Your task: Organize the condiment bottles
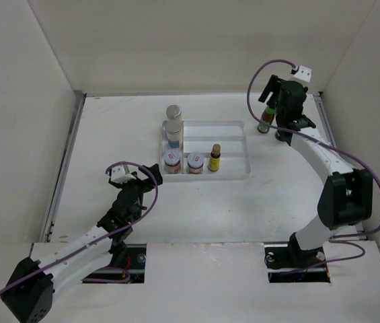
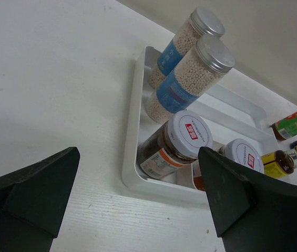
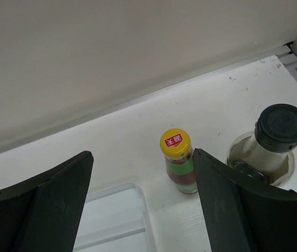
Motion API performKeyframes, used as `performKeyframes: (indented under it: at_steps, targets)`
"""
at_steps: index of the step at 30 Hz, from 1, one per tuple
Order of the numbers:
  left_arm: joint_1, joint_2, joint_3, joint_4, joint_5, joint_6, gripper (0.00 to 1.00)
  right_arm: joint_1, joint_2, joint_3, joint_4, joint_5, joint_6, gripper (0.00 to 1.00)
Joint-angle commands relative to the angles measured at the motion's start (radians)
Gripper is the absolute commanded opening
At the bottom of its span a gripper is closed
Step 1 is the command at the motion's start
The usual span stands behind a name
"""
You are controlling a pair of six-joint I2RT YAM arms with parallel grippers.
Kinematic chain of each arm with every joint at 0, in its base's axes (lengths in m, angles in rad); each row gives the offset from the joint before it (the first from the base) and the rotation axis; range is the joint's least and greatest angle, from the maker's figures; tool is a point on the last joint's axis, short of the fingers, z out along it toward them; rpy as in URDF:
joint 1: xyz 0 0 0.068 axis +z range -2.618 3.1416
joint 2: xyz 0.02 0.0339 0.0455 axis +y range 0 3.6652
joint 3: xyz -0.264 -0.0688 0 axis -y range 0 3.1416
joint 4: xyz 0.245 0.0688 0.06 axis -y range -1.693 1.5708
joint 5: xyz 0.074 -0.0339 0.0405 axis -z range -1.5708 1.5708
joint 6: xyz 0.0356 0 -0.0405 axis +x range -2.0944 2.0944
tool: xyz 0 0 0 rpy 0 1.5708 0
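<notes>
The white tray holds two tall grey-lidded jars at its left end. In front of them stand two short white-lidded jars and a tiny yellow bottle. My left gripper hovers open just short of the tray's near left corner, nothing between its fingers. At the back right my right gripper is open above the upright red sauce bottle with a yellow cap. The bottle stands clear of the right finger. A black-capped bottle stands just to the right of the red one.
White enclosure walls stand close behind and to the right of the right gripper, with a metal rail along the right wall's foot. The tray's back right corner lies below the right gripper's left finger.
</notes>
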Motion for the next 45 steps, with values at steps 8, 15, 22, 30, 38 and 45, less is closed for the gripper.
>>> performKeyframes:
  at_steps: [8,15,22,30,38,45]
  targets:
    - [-0.014,0.06,-0.016,0.131,0.012,-0.038,0.99,-0.042,0.173,0.14,-0.002,-0.003,-0.027,0.81]
    - [-0.021,0.085,-0.014,0.146,0.012,-0.041,0.99,-0.041,0.268,0.192,-0.002,0.026,-0.03,0.73]
    - [-0.019,0.074,-0.025,0.151,0.0,-0.044,0.99,-0.038,0.343,0.232,-0.002,0.073,-0.055,0.6]
    - [-0.01,0.094,-0.028,0.163,0.0,-0.047,0.99,-0.03,0.285,0.239,0.058,0.143,-0.081,0.26]
    - [-0.004,0.098,-0.033,0.168,-0.006,-0.05,0.99,0.134,0.175,0.34,0.069,0.106,-0.185,0.25]
    - [-0.002,0.092,-0.046,0.181,-0.008,-0.053,0.99,0.281,0.265,0.454,0.077,0.063,-0.172,0.26]
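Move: The yellow-capped green bottle stands about 6 cm ahead of the right hand and 3 cm to its right, its middle some 14 cm below. The dark-capped tall bottle is roughly 9 cm to the right of the green bottle and 3 cm nearer, and the white tray's middle lies about 25 cm to the right hand's left, 4 cm back and 21 cm down. From the left hand the green bottle is about 54 cm right and 28 cm ahead, roughly level. The open right hand reaches down and forward onto the yellow-capped green bottle, sinking about 10 cm while its fingers tip down some 10 degrees, and closes on the bottle just below its cap. Keeping that grip, it then lifts and swings left about 15 cm towards the tray's far side, drawing back slightly, levelling the fingers again and turning counter-clockwise. ##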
